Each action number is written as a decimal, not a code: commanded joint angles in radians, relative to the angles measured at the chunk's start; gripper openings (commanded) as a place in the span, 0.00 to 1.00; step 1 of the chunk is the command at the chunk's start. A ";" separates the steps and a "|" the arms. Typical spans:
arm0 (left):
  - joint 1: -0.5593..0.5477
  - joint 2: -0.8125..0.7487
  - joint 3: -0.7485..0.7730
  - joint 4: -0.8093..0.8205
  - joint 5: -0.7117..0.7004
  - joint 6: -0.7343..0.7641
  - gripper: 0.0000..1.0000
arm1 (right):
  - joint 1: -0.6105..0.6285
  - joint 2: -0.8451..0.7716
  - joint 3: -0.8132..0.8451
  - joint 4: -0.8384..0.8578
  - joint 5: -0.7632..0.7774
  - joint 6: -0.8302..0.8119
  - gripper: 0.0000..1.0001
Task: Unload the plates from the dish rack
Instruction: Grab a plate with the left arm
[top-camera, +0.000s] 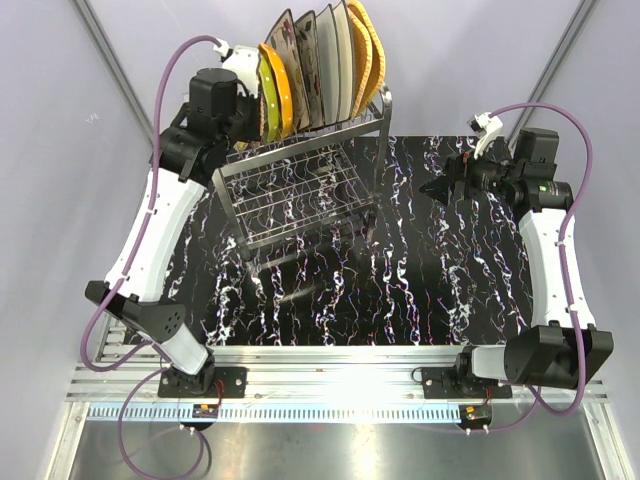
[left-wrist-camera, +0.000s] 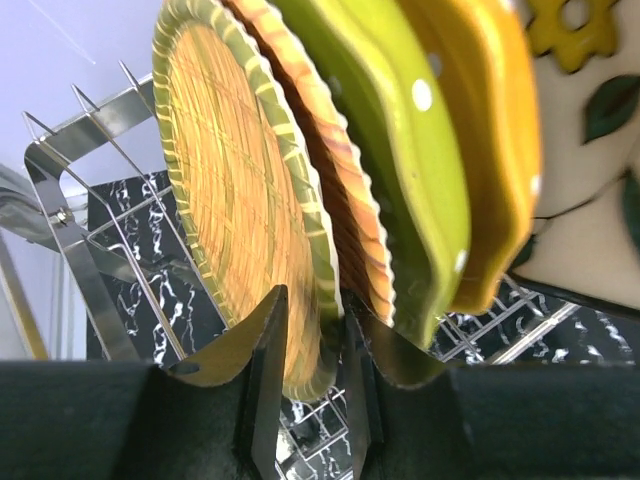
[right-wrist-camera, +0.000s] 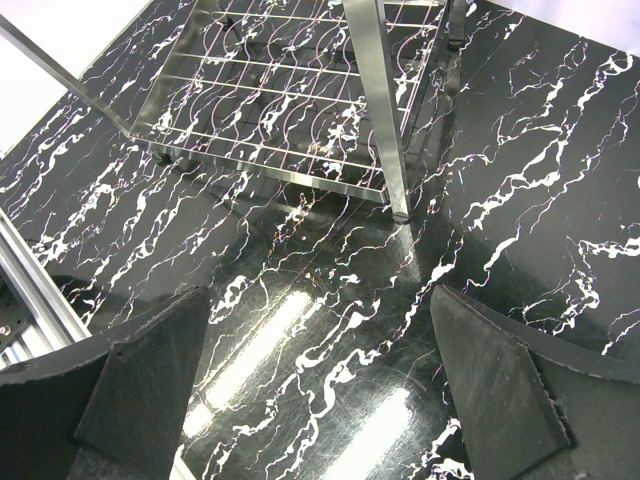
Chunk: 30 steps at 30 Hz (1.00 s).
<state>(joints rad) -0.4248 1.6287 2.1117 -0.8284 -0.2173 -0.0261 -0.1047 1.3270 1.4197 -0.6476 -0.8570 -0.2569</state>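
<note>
The steel dish rack (top-camera: 300, 190) stands at the back left of the table with a row of upright plates on top. In the left wrist view a round woven tan-orange plate (left-wrist-camera: 240, 190) is the nearest one, then a second woven plate (left-wrist-camera: 345, 200), a lime-green dotted one (left-wrist-camera: 400, 130), an orange one (left-wrist-camera: 490, 150) and a cream floral one (left-wrist-camera: 590, 220). My left gripper (left-wrist-camera: 312, 340) is closing on the bottom rim of the round woven plate, at the row's left end (top-camera: 252, 112). My right gripper (top-camera: 432, 187) is open and empty right of the rack, above the table (right-wrist-camera: 320, 300).
The rack's lower wire shelf (right-wrist-camera: 290, 100) and a leg (right-wrist-camera: 385, 130) are ahead of the right gripper. Upright prongs (left-wrist-camera: 100, 110) stand left of the nearest plate. More plates, white (top-camera: 342, 60) and woven tan (top-camera: 368, 55), fill the row's right end. The black marble table (top-camera: 450, 270) lies under it all.
</note>
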 joint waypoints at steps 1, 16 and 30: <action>-0.006 0.011 -0.022 0.080 -0.051 0.055 0.28 | 0.003 -0.017 0.004 0.032 -0.002 -0.002 1.00; -0.026 -0.076 -0.081 0.242 -0.094 0.072 0.00 | 0.003 -0.018 0.012 0.034 -0.001 0.005 1.00; -0.028 -0.170 -0.110 0.360 -0.114 -0.026 0.00 | 0.003 -0.015 0.019 0.040 -0.011 0.019 1.00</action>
<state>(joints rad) -0.4480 1.5158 2.0022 -0.6102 -0.3149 -0.0265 -0.1047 1.3270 1.4197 -0.6472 -0.8562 -0.2516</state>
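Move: The outermost woven plate, green-striped at the rim, stands on edge in the dish rack with its near rim already between my left fingers. Its middle lies about 6 cm ahead, some 1 cm left and 4 cm above. To its right stand the peach-rimmed plate, about 3 cm over, and the green dotted plate, about 5 cm over, both equally far out and equally high. From my right hand the striped plate is some 12 cm ahead, 36 cm left and 14 cm higher. I ease my left fingers about 1 cm further forward and down over the near rim of the striped woven plate and shut them, pinching only that plate. Then I lift about 6 cm off the rack, drawing back some 2 cm and tipping my fingertips upward about 10 degrees, keeping the pinch. ##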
